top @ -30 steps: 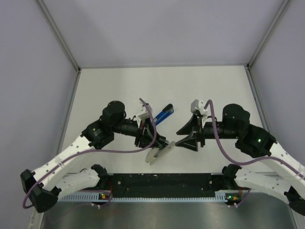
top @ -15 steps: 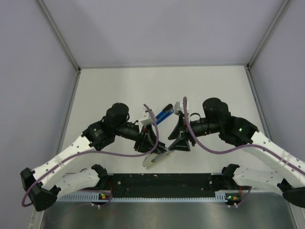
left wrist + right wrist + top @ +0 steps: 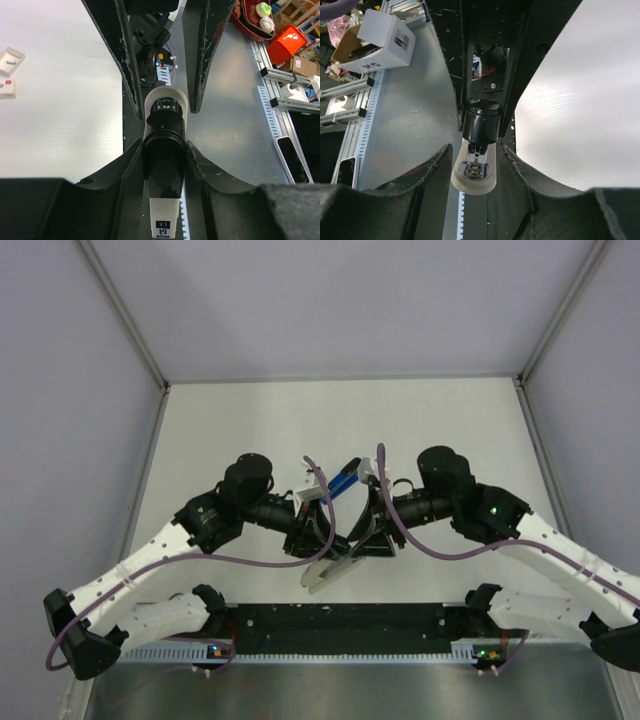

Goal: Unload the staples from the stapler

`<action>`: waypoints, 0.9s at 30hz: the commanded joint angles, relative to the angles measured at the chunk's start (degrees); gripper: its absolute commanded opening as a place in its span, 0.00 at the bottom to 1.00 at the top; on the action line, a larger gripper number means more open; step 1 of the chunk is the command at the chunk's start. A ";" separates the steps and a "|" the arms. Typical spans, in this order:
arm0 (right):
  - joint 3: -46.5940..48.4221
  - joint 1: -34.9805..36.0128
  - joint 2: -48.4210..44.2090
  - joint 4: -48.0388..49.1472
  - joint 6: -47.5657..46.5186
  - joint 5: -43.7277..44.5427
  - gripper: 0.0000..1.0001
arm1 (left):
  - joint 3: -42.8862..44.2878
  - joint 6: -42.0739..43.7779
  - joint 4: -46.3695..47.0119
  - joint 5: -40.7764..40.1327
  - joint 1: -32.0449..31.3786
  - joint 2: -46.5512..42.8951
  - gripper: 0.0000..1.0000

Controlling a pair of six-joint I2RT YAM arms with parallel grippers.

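Note:
My left gripper (image 3: 320, 538) is shut on a stapler with a black top and cream base (image 3: 330, 573) and holds it off the table. In the left wrist view (image 3: 164, 145) my fingers press both sides of its black body (image 3: 164, 165). My right gripper (image 3: 366, 538) is open. Its fingers flank the stapler's front end, where the black head (image 3: 480, 122) and metal anvil plate (image 3: 474, 170) show between them (image 3: 476, 147). A slim bright-blue stapler (image 3: 343, 478) with a black end lies just behind both grippers. Neither gripper holds it.
The black rail (image 3: 340, 620) and both arm bases run along the near edge. Purple cables loop over both wrists. A small white box (image 3: 10, 57) sits on the table. The enclosure walls close the back and sides.
My right gripper has moved left from a few centimetres away until its fingers flank the held stapler's end. My left gripper shifted slightly. The blue stapler has not moved.

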 commanded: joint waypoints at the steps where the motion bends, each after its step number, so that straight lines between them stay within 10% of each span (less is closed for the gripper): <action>1: 0.18 1.93 0.59 2.85 0.01 -1.09 0.42 | 3.97 -0.15 3.61 0.43 -0.50 -0.22 0.00; 27: -11.94 4.56 -3.79 10.66 5.72 -0.21 0.15 | 5.03 -5.50 11.50 -5.01 -1.11 -2.06 0.00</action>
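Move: The left hand holds the black-and-white stapler by its black cover. The stapler's metal magazine nose sticks out roughly 4 cm to that hand's right and a centimetre lower; from the right hand it lies about 1 cm back, 1 cm left and 2 cm below. Down on the table, the blue stapler is some 28 cm ahead of the right hand, 2 cm left and 27 cm below, and the white box some 20 cm ahead, 12 cm right, 28 cm below. The right fingers, a bit under half open, close to nearly shut and pinch the magazine nose just under the black cover's end, while that hand sinks about 3 cm and eases back about 1 cm, going down faster at the very end. The left hand keeps its grip on the cover and stays put, barely turning. ##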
